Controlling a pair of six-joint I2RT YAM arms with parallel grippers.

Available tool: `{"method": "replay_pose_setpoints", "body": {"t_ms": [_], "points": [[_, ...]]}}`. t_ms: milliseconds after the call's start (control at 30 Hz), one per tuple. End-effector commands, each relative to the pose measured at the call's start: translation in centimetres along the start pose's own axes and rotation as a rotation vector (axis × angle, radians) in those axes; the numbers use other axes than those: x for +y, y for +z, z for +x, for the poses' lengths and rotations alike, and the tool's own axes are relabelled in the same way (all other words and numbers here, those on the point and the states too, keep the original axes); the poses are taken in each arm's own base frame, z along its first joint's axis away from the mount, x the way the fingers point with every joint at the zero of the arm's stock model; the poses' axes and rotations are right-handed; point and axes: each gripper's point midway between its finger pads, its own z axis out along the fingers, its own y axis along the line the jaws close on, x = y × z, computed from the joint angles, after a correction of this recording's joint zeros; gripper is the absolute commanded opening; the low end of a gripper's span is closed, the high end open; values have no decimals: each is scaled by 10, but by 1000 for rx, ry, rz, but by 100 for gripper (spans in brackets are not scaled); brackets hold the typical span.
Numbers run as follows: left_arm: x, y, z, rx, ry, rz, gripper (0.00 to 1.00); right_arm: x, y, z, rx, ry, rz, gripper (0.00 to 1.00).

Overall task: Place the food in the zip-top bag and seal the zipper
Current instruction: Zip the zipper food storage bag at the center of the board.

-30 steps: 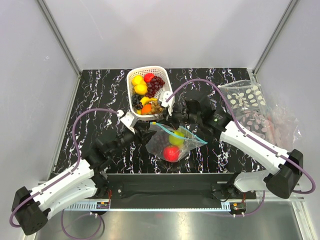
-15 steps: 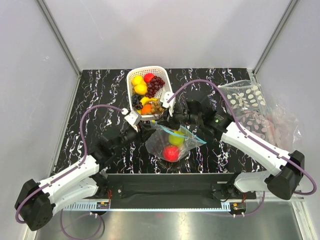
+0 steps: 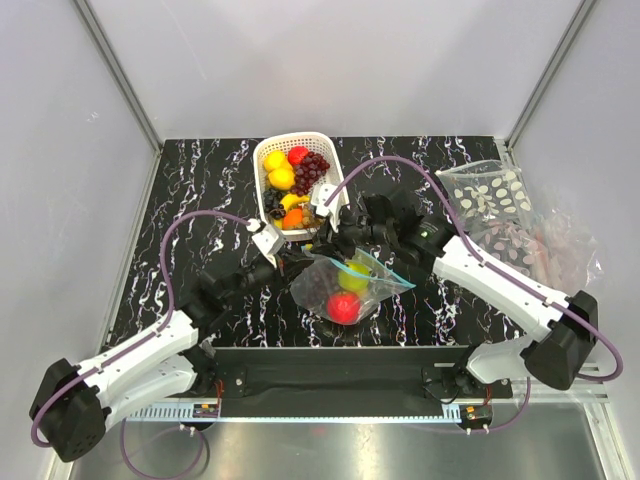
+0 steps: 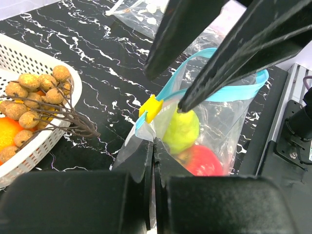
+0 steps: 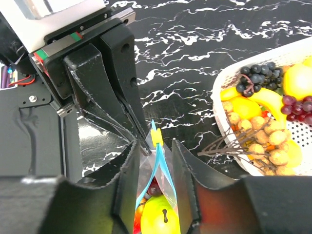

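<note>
The clear zip-top bag [image 3: 372, 290] lies in the middle of the table, holding a red apple [image 3: 343, 307], a green fruit [image 3: 351, 278] and dark grapes [image 3: 319, 288]. Its teal zipper [image 3: 378, 267] runs along the top edge, with a yellow slider [image 4: 150, 107] at the left end. My left gripper [image 4: 154, 146] is shut on the bag's film just below the slider. My right gripper [image 5: 153, 148] is open and straddles the zipper [image 5: 162, 168] near the slider, one finger on each side. The green fruit [image 5: 161, 217] shows between its fingers [image 5: 127, 180].
A white slotted basket [image 3: 262, 160] with more toy fruit stands behind the bag, and a brown longan bunch [image 4: 34, 90] hangs over its rim. A clear bag patterned with white ovals [image 3: 490, 195] and other plastic bags [image 3: 555, 250] lie at the right edge.
My left gripper has moved in to the bag's left end and shut on the film. My right gripper has opened and let go of the zipper, staying over it.
</note>
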Motion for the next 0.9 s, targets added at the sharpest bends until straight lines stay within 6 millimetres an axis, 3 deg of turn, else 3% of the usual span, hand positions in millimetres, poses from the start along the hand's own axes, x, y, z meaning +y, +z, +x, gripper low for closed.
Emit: {"method": "replay_pose_setpoints", "body": {"t_ms": [0,133,300,333,467,533,567,667,867], "points": [[-8,-1,-40,-130,65,40,0,0,-2,-21,-40,-45,-36,40],[-9,-1,-41,-131,64,42,0,0,4,-14,-10,-26,-56,40],[-11,0,-42,-125,65,53,0,0,8,-13,-11,-13,-62,34],[-11,0,-41,-124,63,56,0,1,8,-15,-18,-17,-66,29],[-11,0,-41,-120,65,55,0,2,12,-14,-13,-3,-87,28],[-11,0,-41,-122,65,52,0,2,14,-12,-5,3,-88,22],[-9,0,-41,-122,63,43,0,1,13,-12,-5,5,-83,13],[-5,-1,-41,-122,51,19,0,2,13,-11,-1,8,-84,0],[6,-4,-42,-133,33,-51,0,2,9,-1,24,43,-62,0]]}}
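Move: The bag's yellow slider lies about 2 cm to the right hand's left and 2 cm below, level fore and aft. From that hand, the green fruit in the bag is roughly 7 cm right and 3 cm back, the red apple 5 cm right and 10 cm back, and the fruit basket's middle 18 cm ahead and 4 cm left, all some 9 cm lower. From the left hand, the slider is about 2 cm right, 1 cm ahead and 1 cm up. Right hand eases down and left about 2 cm, pinching the yellow slider; left keeps its grip beside it. ##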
